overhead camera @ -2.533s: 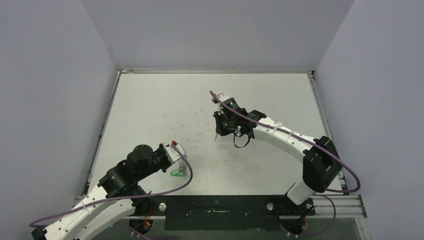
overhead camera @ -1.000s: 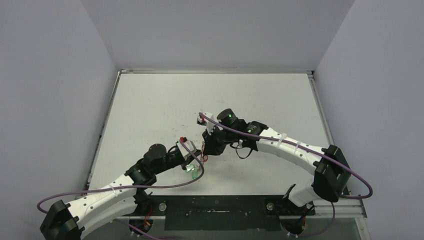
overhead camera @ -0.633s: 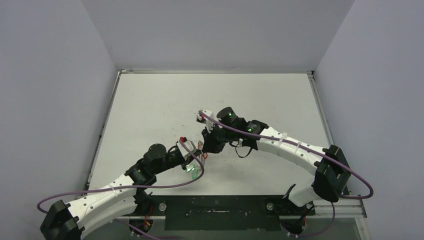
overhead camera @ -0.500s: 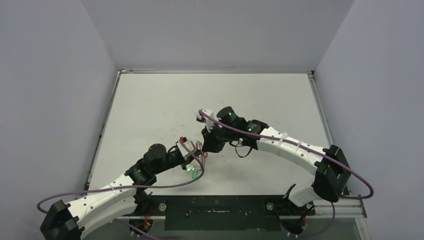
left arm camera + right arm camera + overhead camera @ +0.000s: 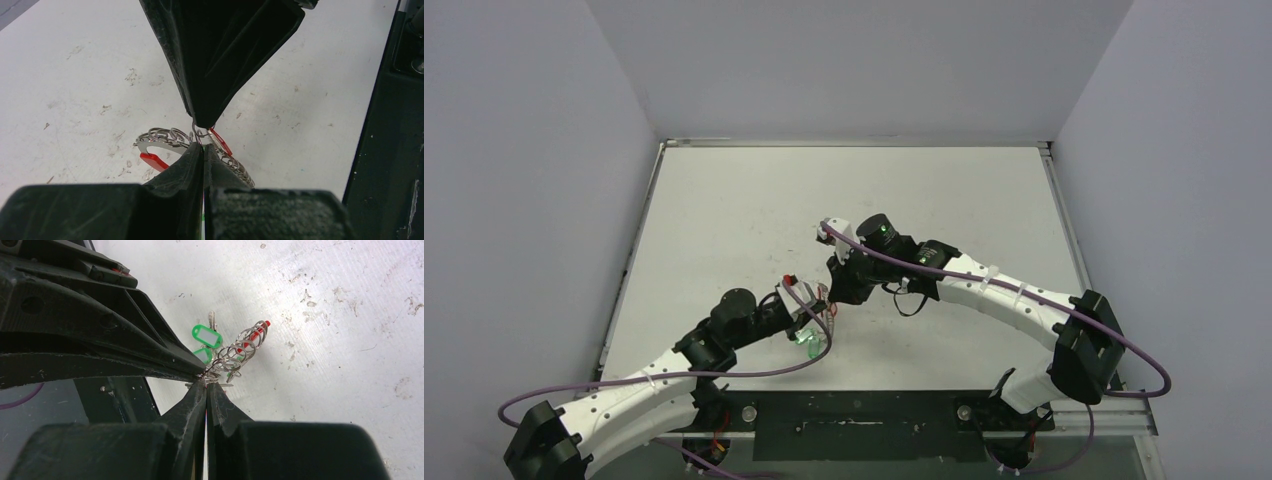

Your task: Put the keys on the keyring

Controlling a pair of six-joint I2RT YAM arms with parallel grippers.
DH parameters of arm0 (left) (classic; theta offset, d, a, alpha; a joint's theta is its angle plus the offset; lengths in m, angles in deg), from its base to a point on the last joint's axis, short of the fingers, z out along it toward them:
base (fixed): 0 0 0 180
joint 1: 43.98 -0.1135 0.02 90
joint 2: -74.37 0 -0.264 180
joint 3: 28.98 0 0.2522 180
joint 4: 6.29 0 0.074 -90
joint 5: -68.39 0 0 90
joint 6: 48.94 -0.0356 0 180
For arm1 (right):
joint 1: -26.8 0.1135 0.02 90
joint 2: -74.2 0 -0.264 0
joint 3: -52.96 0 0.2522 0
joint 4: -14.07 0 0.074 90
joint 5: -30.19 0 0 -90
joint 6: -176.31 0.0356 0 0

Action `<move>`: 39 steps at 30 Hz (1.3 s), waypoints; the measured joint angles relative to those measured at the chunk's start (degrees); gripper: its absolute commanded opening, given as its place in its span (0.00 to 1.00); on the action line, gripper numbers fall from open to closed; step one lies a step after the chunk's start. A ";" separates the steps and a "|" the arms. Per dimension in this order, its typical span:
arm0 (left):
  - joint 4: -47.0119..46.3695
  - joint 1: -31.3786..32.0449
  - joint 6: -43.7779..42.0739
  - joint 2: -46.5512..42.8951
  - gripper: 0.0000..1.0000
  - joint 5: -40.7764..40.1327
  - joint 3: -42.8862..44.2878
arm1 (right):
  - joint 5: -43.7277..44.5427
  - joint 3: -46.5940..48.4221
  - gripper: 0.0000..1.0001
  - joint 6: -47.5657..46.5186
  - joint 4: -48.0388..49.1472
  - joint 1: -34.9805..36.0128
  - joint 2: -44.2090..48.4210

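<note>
My two grippers meet tip to tip above the near middle of the table. My right gripper (image 5: 835,297) (image 5: 206,383) is shut, pinching a small wire loop of the keyring (image 5: 165,135) (image 5: 237,351), with a sliver of red between its jaws. The ring's silvery loops and red arc (image 5: 151,161) hang just behind my left gripper (image 5: 821,313) (image 5: 203,148). That gripper is shut too, with a sliver of green between its jaws. Two green-tagged keys (image 5: 206,336) show just past the tips, below the left fingers (image 5: 100,340). A red tag is in view among the loops.
The white tabletop (image 5: 754,210) is scuffed and bare around the arms. The black base rail (image 5: 854,415) runs along the near edge, close below the grippers. Grey walls enclose the left, back and right sides.
Since the earliest frame both arms have come together from apart, the left one bringing the green tags with it. Over the last second they have barely moved, and both grippers stayed shut.
</note>
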 measured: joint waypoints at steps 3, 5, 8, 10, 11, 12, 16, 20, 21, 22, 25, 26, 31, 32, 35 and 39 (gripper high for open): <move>-0.04 0.00 0.00 -0.26 0.00 -0.02 -0.22 | 0.20 -0.02 0.00 -0.02 0.07 0.00 -0.20; 0.04 0.00 0.02 -0.39 0.00 -0.02 -0.37 | 0.26 -0.04 0.00 -0.07 0.20 0.00 -0.63; 0.02 0.00 0.11 -0.55 0.00 -0.11 -0.63 | 0.35 -0.59 0.00 -0.24 0.37 0.00 -0.76; 0.00 0.00 0.33 -0.72 0.00 -0.26 -0.68 | 0.35 -0.87 0.00 -0.48 0.37 0.02 -0.76; 0.00 0.00 0.48 -0.85 0.00 -0.39 -0.68 | 0.31 -1.05 0.00 -0.66 0.42 0.04 -0.76; -0.02 0.00 0.61 -0.98 0.00 -0.44 -0.70 | 0.28 -1.16 0.00 -0.87 0.39 0.09 -0.76; -0.44 0.00 1.36 -1.16 0.00 -0.48 -0.74 | 0.26 -1.33 0.00 -1.42 0.57 0.50 -0.79; -0.72 0.00 1.70 -1.42 0.00 -0.52 -1.05 | 0.37 -1.42 0.00 -1.49 0.79 0.81 -0.85; -0.74 0.00 1.73 -1.51 0.00 -0.52 -1.11 | 0.42 -1.42 0.00 -1.49 0.79 0.81 -0.90; -0.76 0.00 1.75 -1.66 0.00 -0.59 -1.22 | 0.50 -1.42 0.00 -1.49 0.81 0.85 -0.90; -0.81 0.00 1.81 -2.27 0.00 -0.90 -1.51 | 1.22 -1.49 0.00 -1.46 0.81 1.05 -0.92; -0.83 0.00 1.86 -2.45 0.00 -0.96 -1.60 | 1.36 -1.53 0.00 -1.44 0.85 1.05 -0.92; -0.83 0.00 1.97 -3.32 0.00 -1.44 -1.92 | 2.05 -1.88 0.03 -1.27 1.62 1.05 -0.92; -0.83 0.00 1.97 -3.43 0.00 -1.53 -2.01 | 2.23 -2.03 0.07 -1.20 1.90 1.05 -0.92; -0.83 0.00 1.97 -3.54 0.00 -1.57 -2.23 | 2.45 -2.27 0.28 -0.83 2.08 1.05 -0.92; -0.83 0.00 1.97 -3.65 0.00 -1.57 -2.23 | 3.28 -2.38 0.61 -0.28 2.25 0.81 -0.92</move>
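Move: My right hand, pinching the small wire ring of the red-tagged key, has the keyring's middle about 2 cm back, 1 cm to its left and 4 cm below. The green tags hang some 8 cm back, 3 cm to the left and 6 cm below my right fingertips. From my left hand, which already grips the keyring's upper edge, that middle is about 1 cm back and 3 cm below, and the keyring's red grip is 3 cm ahead, 1 cm left and 2 cm below. I sink my right hand about 2 cm, bringing the red-tagged key's wire ring down beside my left fingertips on the keyring, with the wrist almost unturned. Only once it is low do I open the right fingers, to roughly two fifths, and let go of the wire ring; my left hand keeps its pinch and nearly stays in place. ##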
